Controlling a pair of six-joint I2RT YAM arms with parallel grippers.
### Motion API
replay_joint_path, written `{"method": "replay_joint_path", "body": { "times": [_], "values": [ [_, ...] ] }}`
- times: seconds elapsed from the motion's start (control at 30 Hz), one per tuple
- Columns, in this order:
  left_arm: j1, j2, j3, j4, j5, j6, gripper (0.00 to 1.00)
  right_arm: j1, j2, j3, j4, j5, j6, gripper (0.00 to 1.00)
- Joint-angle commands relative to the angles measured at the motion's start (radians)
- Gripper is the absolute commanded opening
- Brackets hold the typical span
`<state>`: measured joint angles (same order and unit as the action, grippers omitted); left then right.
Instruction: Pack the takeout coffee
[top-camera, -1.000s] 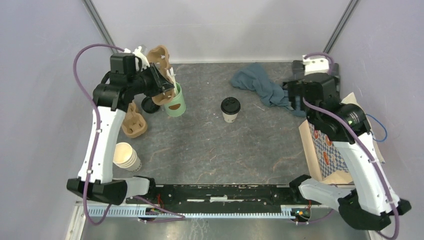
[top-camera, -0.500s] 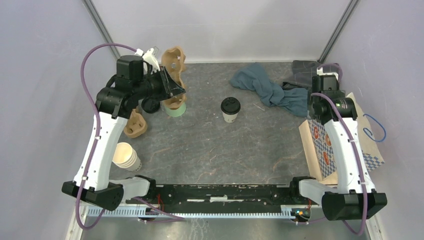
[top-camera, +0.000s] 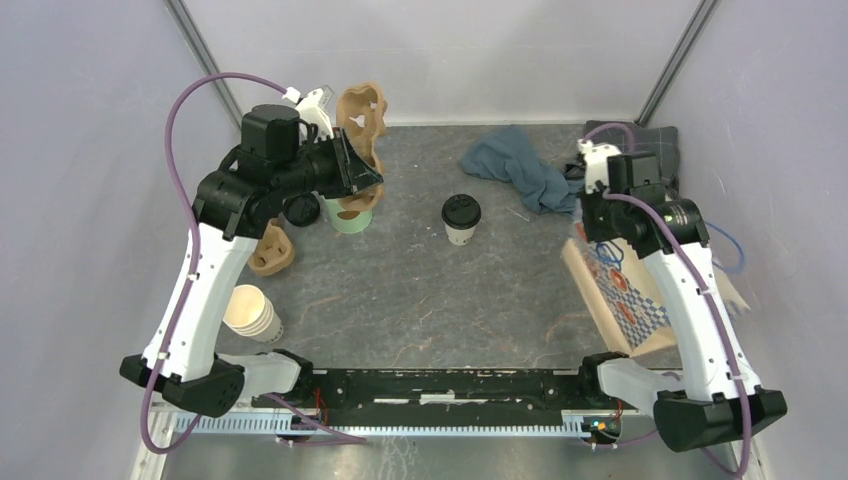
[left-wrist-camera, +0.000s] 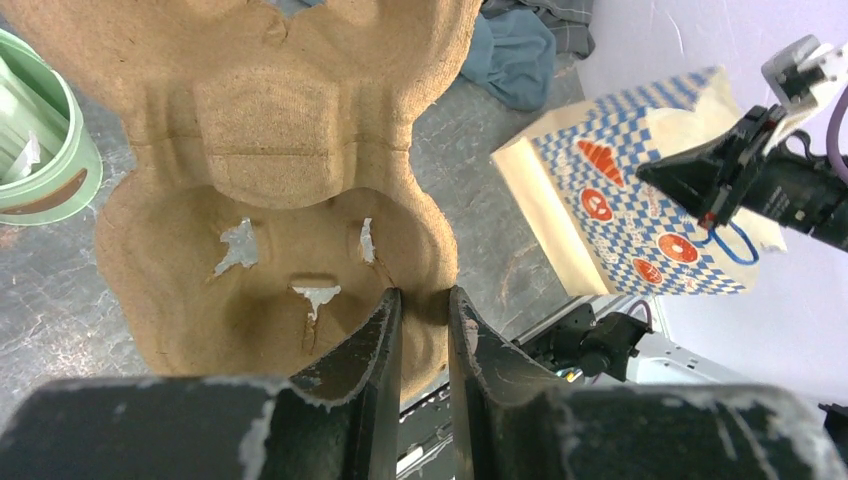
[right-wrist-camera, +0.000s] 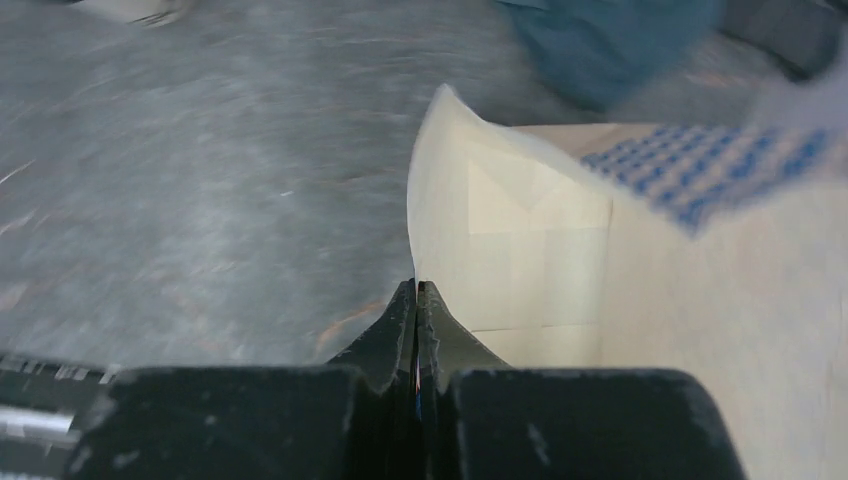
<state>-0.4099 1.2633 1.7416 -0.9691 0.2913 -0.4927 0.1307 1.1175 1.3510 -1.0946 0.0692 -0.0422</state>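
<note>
The takeout coffee (top-camera: 461, 218), a white paper cup with a black lid, stands at the table's middle back. My left gripper (left-wrist-camera: 425, 305) is shut on the rim of a brown pulp cup carrier (left-wrist-camera: 280, 180) and holds it in the air at the back left (top-camera: 360, 140). My right gripper (right-wrist-camera: 416, 290) is shut on the edge of a blue-checked paper bag (right-wrist-camera: 620, 270), holding it at the right side (top-camera: 625, 295). The bag also shows in the left wrist view (left-wrist-camera: 640, 200).
A mint-green mug (top-camera: 350, 215) stands under the held carrier. A second pulp carrier (top-camera: 270, 250) and a stack of cream paper cups (top-camera: 252, 312) sit at the left. A blue-grey cloth (top-camera: 525, 175) lies at the back right.
My left gripper has lifted the carrier up and to the right. My right arm has swung left and pulled the paper bag inward, off the right edge.
</note>
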Motion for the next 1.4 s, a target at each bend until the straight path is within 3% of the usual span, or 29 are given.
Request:
{"method": "replay_joint_path", "body": {
  "times": [0.0,0.27,0.5,0.63,0.7,0.8,1.0,1.1,1.2,1.37],
  "values": [
    [-0.005,0.004,0.034,0.002,-0.037,0.045,0.02,0.182,-0.025,0.019,-0.011,-0.213,-0.015,0.00],
    [-0.005,-0.009,0.061,-0.013,-0.101,0.052,0.02,0.515,-0.040,-0.027,0.071,-0.404,0.038,0.00],
    [-0.005,-0.041,0.057,-0.019,-0.151,0.044,0.02,0.875,0.065,0.024,0.188,-0.348,0.097,0.00],
    [-0.004,-0.056,0.052,-0.016,-0.155,0.033,0.02,0.981,0.138,0.048,0.265,-0.306,0.104,0.02],
    [-0.005,-0.058,0.050,-0.010,-0.134,0.040,0.02,0.996,0.158,0.073,0.274,-0.250,0.133,0.14],
    [-0.004,-0.060,0.056,-0.006,-0.085,0.072,0.02,1.000,0.139,0.105,0.285,-0.141,0.224,0.41],
    [-0.005,-0.062,0.030,0.057,0.065,0.151,0.02,0.998,0.031,0.213,0.226,0.109,0.364,0.70],
    [-0.026,-0.049,0.021,0.086,0.102,0.187,0.02,0.989,-0.021,0.312,0.156,0.323,0.456,0.78],
    [-0.138,-0.002,0.062,0.083,0.035,0.249,0.02,0.970,-0.070,0.357,0.142,0.473,0.507,0.82],
    [-0.333,0.086,0.182,0.018,-0.168,0.364,0.02,0.921,-0.041,0.465,0.135,0.543,0.464,0.91]
  ]
}}
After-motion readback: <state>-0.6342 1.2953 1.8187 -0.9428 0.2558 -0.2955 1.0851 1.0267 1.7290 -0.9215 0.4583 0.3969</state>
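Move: Pinching the paper bag by its rim, the right hand has the bag's middle some 13 cm to its right, 8 cm back and 12 cm below. The bare table it is bound for lies about 17 cm left, 9 cm back and 25 cm below; the lidded cup is 24 cm left, 10 cm ahead, 20 cm below. From the left hand, which already holds the drink carrier, that bare spot is about 28 cm right, 10 cm back, 38 cm down. Swinging the still-pinched bag left and back almost level, the right hand travels about 30 cm left and turns some 60 degrees counter-clockwise, then opens and lets go of the rim. It climbs about 20 cm, coming back right and a little forward, its fingers tipping up. The left hand keeps the carrier aloft, easing left, then right and back towards the bag. ##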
